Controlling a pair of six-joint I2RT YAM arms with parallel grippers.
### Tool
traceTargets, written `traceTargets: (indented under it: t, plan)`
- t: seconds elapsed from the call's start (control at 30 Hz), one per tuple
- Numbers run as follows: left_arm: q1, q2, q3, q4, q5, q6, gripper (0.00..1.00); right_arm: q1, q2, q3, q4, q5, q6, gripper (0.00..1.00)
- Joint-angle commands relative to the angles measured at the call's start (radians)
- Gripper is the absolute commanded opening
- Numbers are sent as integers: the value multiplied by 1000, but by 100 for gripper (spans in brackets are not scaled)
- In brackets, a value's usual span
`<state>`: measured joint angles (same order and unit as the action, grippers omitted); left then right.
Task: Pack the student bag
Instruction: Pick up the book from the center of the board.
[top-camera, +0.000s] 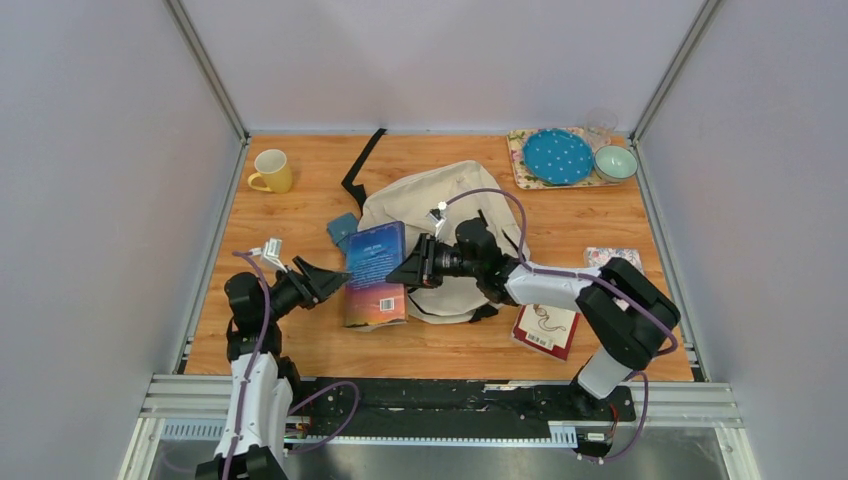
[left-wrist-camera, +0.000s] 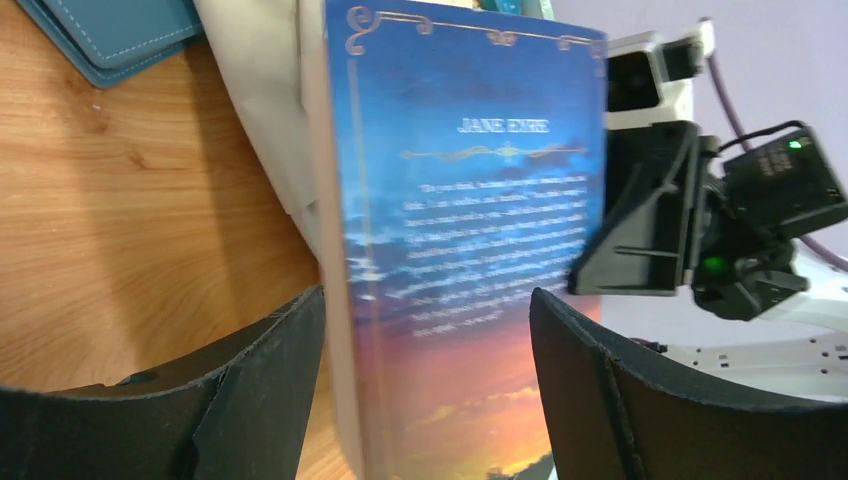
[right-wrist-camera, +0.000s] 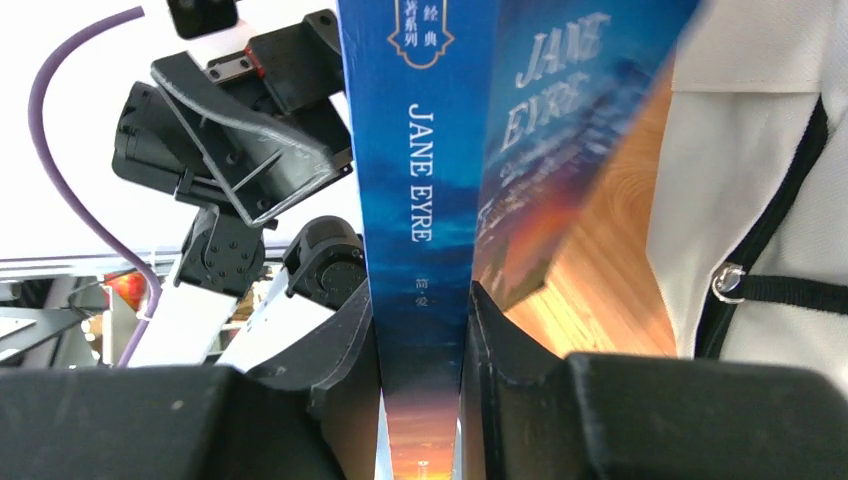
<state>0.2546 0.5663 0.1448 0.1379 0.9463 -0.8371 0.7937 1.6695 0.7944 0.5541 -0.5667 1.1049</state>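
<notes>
The student bag (top-camera: 440, 225) lies cream and flat in the middle of the table, and its black-trimmed fabric shows in the right wrist view (right-wrist-camera: 760, 150). A blue "Jane Eyre" book (top-camera: 375, 272) is held tilted in the air over the bag's left edge. My right gripper (top-camera: 405, 272) is shut on the book's spine (right-wrist-camera: 418, 200), a finger pressed on each side (right-wrist-camera: 420, 330). My left gripper (top-camera: 338, 280) is open at the book's other side. Its fingers (left-wrist-camera: 270, 370) stand wide around the book's cover (left-wrist-camera: 470, 250) without pressing it.
A teal wallet (top-camera: 342, 230) lies by the bag's left side and a yellow mug (top-camera: 272, 171) stands at the back left. A red book (top-camera: 547, 328) lies at the front right. A tray (top-camera: 520, 160) at the back right carries a blue plate (top-camera: 557, 157) and a green bowl (top-camera: 615, 162).
</notes>
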Motion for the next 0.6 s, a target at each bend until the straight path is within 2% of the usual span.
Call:
traceTargets:
  t: [0.0, 0.03, 0.2, 0.27, 0.4, 0.57]
  plan:
    - [-12, 7, 6, -3, 12, 31, 80, 6, -154, 29, 6, 25, -93, 0]
    - [-20, 15, -8, 68, 16, 6, 81, 6, -166, 28, -3, 28, -94, 0]
    - [-118, 46, -39, 184, -20, -72, 81, 6, -212, 26, 12, 2, -68, 0]
    - [-161, 66, -69, 313, -30, -130, 81, 6, -223, 25, 36, -15, -51, 0]
    - [-175, 121, -116, 533, -30, -261, 82, 6, -258, 35, 99, -44, -11, 0]
    - [-190, 155, -136, 670, -26, -333, 82, 7, -316, 62, 96, -68, -2, 0]
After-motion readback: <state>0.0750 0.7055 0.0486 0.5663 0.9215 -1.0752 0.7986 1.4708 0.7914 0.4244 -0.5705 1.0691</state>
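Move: The book, already off the table with its spine clamped in my right fingers, has its middle about 6 cm right of my open left hand, level fore-and-aft and perhaps 1 cm below. From my right hand that middle is some 4 cm left, 1 cm ahead and 2 cm lower. The bag lies about 11 cm ahead, 10 cm right and 12 cm below my right hand; the blue wallet is 13 cm ahead, 2 cm left and 14 cm below my left. I keep the spine pinched in my right hand and lift the book about 5 cm, drawing it slightly back and right. My left hand, its fingers staying wide open, follows about 4 cm to the right towards the book's page edge, rolling its left side down a little and turning slightly clockwise, then starts to rise at the end. ##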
